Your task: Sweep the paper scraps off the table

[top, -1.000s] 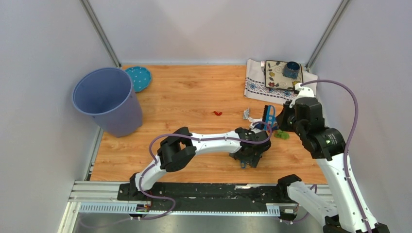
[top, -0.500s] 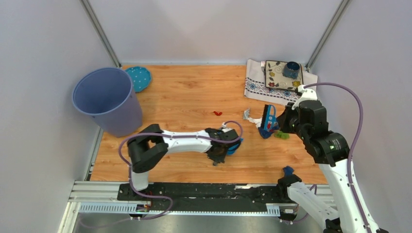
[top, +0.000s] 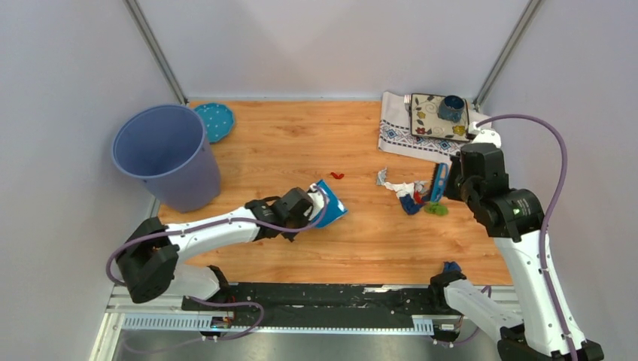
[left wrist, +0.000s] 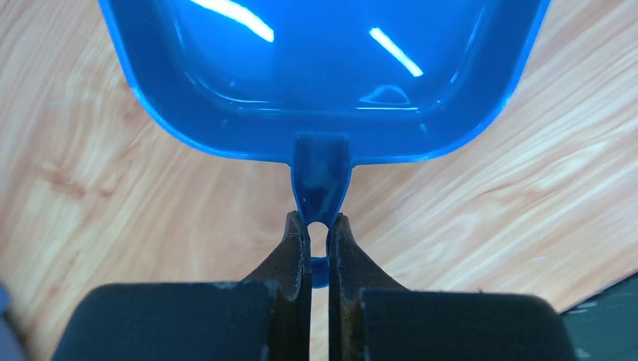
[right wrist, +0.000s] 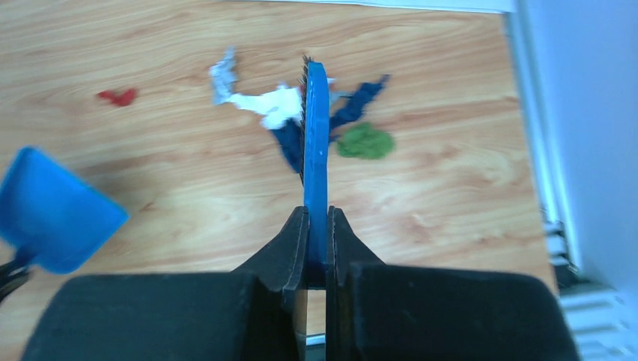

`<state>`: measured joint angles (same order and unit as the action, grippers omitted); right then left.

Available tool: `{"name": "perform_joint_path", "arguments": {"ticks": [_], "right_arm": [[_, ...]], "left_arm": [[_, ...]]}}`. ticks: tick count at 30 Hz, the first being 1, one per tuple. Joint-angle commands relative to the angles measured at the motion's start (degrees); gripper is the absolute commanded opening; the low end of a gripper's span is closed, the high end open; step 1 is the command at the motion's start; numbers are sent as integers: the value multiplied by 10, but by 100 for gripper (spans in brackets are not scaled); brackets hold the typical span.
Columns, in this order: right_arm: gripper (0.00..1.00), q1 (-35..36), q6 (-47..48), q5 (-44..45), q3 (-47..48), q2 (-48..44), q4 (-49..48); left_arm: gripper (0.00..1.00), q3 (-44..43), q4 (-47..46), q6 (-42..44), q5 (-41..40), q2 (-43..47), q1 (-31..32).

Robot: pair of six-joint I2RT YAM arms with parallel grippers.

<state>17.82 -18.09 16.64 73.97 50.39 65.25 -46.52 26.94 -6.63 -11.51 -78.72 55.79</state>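
Note:
A loose cluster of paper scraps lies right of centre on the table (top: 301, 143): white-grey bits (top: 397, 186), a dark blue one (top: 410, 203) and a green one (top: 435, 209). A red scrap (top: 337, 175) lies apart to their left. My right gripper (top: 454, 184) is shut on a blue brush (right wrist: 316, 143), held edge-on with its bristles just right of the white scrap (right wrist: 267, 101) and left of the green scrap (right wrist: 364, 141). My left gripper (top: 301, 214) is shut on the handle (left wrist: 320, 180) of a blue dustpan (top: 329, 203), left of the cluster and just below the red scrap.
A lavender bin (top: 162, 154) stands at the far left with a teal dotted plate (top: 214, 120) behind it. At the back right a patterned cloth (top: 399, 134) carries a decorated tile and a blue cup (top: 452, 107). A black rail (top: 316, 297) runs along the near edge.
My left gripper has shut on the dustpan handle and swung left with it, from near the scraps to the table's middle. The brush has turned edge-on and shifted slightly right.

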Motion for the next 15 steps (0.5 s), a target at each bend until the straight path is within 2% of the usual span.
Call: {"name": "perform_joint_path", "arguments": {"ticks": [1, 5, 7, 9, 11, 12, 14, 15], "right_arm": [[0, -27, 15, 139, 50, 7, 93], [0, -88, 87, 152, 69, 44, 147], [0, -115, 133, 106, 86, 49, 146], [0, -105, 216, 89, 86, 41, 128], [0, -107, 298, 49, 47, 15, 54], [0, -107, 412, -19, 23, -19, 29], [0, -111, 522, -128, -21, -57, 10], [0, -112, 639, -261, -21, -70, 35]], "left_arm": [[0, 77, -16, 225, 59, 70, -52], [0, 119, 7, 316, 96, 135, -86], [0, 144, 21, 344, 127, 153, -96], [0, 175, 24, 367, 178, 177, -118], [0, 195, 21, 385, 198, 195, -139], [0, 209, 18, 403, 200, 201, -147], [0, 218, 15, 416, 204, 213, -168], [0, 220, 13, 420, 206, 217, -176]]}}
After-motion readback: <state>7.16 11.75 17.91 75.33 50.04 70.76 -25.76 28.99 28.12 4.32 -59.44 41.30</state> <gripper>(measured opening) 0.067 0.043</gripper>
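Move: The right hand, holding the brush, has the scrap pile about 10 cm ahead, 3 cm left and 26 cm below. The pile's green end is 6 cm ahead and 3 cm right of that hand; a loose navy scrap lies 12 cm back and 4 cm right. From the left hand, gripping the dustpan, the pile is roughly 9 cm ahead and 35 cm right, the red scrap 15 cm ahead and 11 cm right. Leftward and lower, away from the scrap pile, the left hand carries the dustpan by its handle about 10 cm, drawing back a little and turning it clockwise. At the same time the right hand swings the still-gripped brush to the right, off the pile's side, easing back slightly at the end, while it rolls some 25 degrees, left side down. ##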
